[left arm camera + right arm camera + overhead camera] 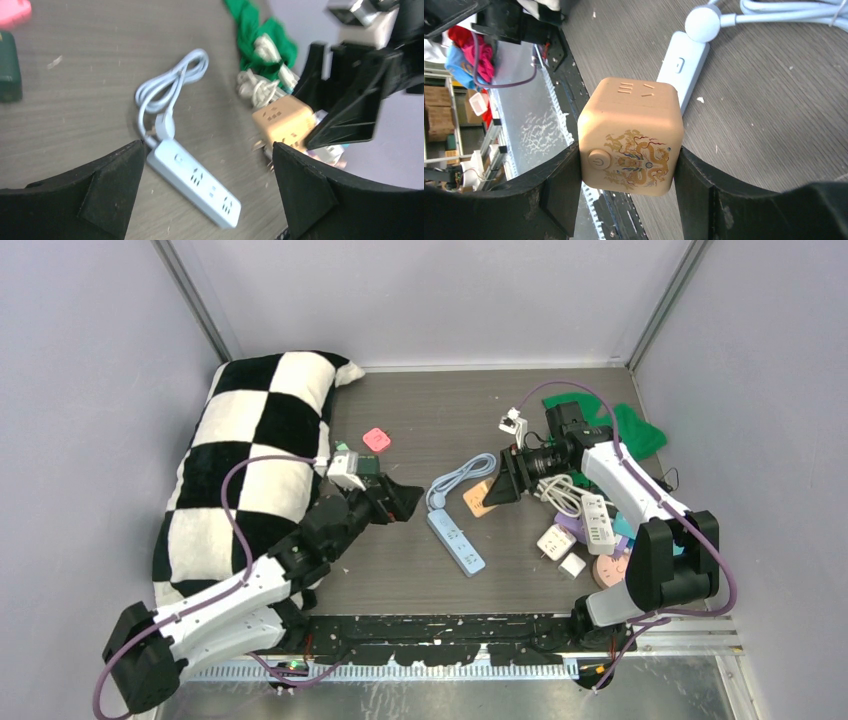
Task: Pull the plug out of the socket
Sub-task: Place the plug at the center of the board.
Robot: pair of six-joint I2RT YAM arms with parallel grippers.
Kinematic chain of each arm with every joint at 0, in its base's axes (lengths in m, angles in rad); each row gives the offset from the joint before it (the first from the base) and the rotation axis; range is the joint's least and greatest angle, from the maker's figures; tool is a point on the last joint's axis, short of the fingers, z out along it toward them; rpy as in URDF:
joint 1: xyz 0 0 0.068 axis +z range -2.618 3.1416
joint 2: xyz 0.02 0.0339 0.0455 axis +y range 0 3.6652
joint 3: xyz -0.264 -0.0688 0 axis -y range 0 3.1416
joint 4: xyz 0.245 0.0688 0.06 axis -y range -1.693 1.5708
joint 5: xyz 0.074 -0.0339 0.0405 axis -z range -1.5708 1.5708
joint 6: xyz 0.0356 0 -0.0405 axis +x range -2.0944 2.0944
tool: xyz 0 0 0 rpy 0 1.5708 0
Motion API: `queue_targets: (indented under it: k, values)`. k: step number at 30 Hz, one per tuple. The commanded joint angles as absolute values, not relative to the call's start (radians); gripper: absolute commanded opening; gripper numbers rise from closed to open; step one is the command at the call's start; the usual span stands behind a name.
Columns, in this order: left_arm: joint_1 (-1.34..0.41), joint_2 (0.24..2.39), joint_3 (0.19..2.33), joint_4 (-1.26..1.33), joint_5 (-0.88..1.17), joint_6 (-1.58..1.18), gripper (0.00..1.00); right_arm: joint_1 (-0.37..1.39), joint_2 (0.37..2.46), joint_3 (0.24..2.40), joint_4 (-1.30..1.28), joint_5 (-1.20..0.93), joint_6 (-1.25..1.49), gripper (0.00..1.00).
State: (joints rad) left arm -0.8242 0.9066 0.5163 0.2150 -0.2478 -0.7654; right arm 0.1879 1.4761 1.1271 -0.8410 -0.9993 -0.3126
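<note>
My right gripper (629, 190) is shut on a tan cube socket (631, 135) printed with a dragon, held well above the table (440, 430). From above the socket (480, 498) shows as an orange block at the right fingers. Nothing is plugged into its visible faces. A pale blue round plug (702, 22) lies on the table beside its own blue power strip (681, 65), cable looped behind. My left gripper (207, 190) is open and empty, hovering left of the strip (195, 182) and plug (165, 124), apart from the socket (282, 122).
A black-and-white checkered pillow (250, 460) fills the left side. A pink piece (377, 439) lies behind the left gripper (405, 502). White adapters and cords (598, 520) and a green cloth (635, 430) crowd the right side.
</note>
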Motion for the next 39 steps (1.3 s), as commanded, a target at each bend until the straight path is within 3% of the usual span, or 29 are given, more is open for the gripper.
queue_targets:
  k: [1,6,14,28,39]
  values:
    - [-0.793,0.828,0.357,0.550,-0.248,-0.624,1.00,0.178,1.444,1.110,-0.731,-1.132,-0.210,0.01]
    - [-0.772,0.888,0.519,0.347,0.065,-0.401,0.95,0.178,1.433,1.037,-0.571,-1.199,-0.052,0.02]
    - [-0.933,0.998,0.555,0.356,0.149,0.148,0.98,0.177,1.440,0.969,-0.404,-1.243,0.111,0.02]
    - [-0.962,1.265,0.597,0.632,0.080,0.210,1.00,0.238,1.463,0.956,-0.360,-1.258,0.150,0.02]
    - [-0.962,1.328,0.624,0.656,0.046,0.199,0.95,0.296,1.497,0.970,-0.387,-1.257,0.122,0.03]
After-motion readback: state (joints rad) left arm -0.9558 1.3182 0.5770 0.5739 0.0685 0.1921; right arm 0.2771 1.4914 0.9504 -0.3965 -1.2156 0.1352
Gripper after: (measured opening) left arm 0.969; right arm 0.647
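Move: About 14 cm to the right of the open left hand, level in reach and some 5 cm lower, is the peach plug, already pinched in the right hand's fingers and 2 cm left of that hand's point. The power strip lies on the table some 12 cm right, 3 cm back and 18 cm below the left hand; the coiled cord is 12 cm ahead and 14 cm right, the dark green plug 11 cm ahead and 7 cm left. Bringing the two hands together over the power strip, the left goes about 10 cm right and 4 cm down to the peach plug, dipping back before easing forward. It swings clockwise to point more to the right, rolls steeply with its left side rising, and stays wide open. The right keeps its pinch on the plug, carrying it about 5 cm left and slightly back while tilting its fingertips up roughly 15 degrees. ##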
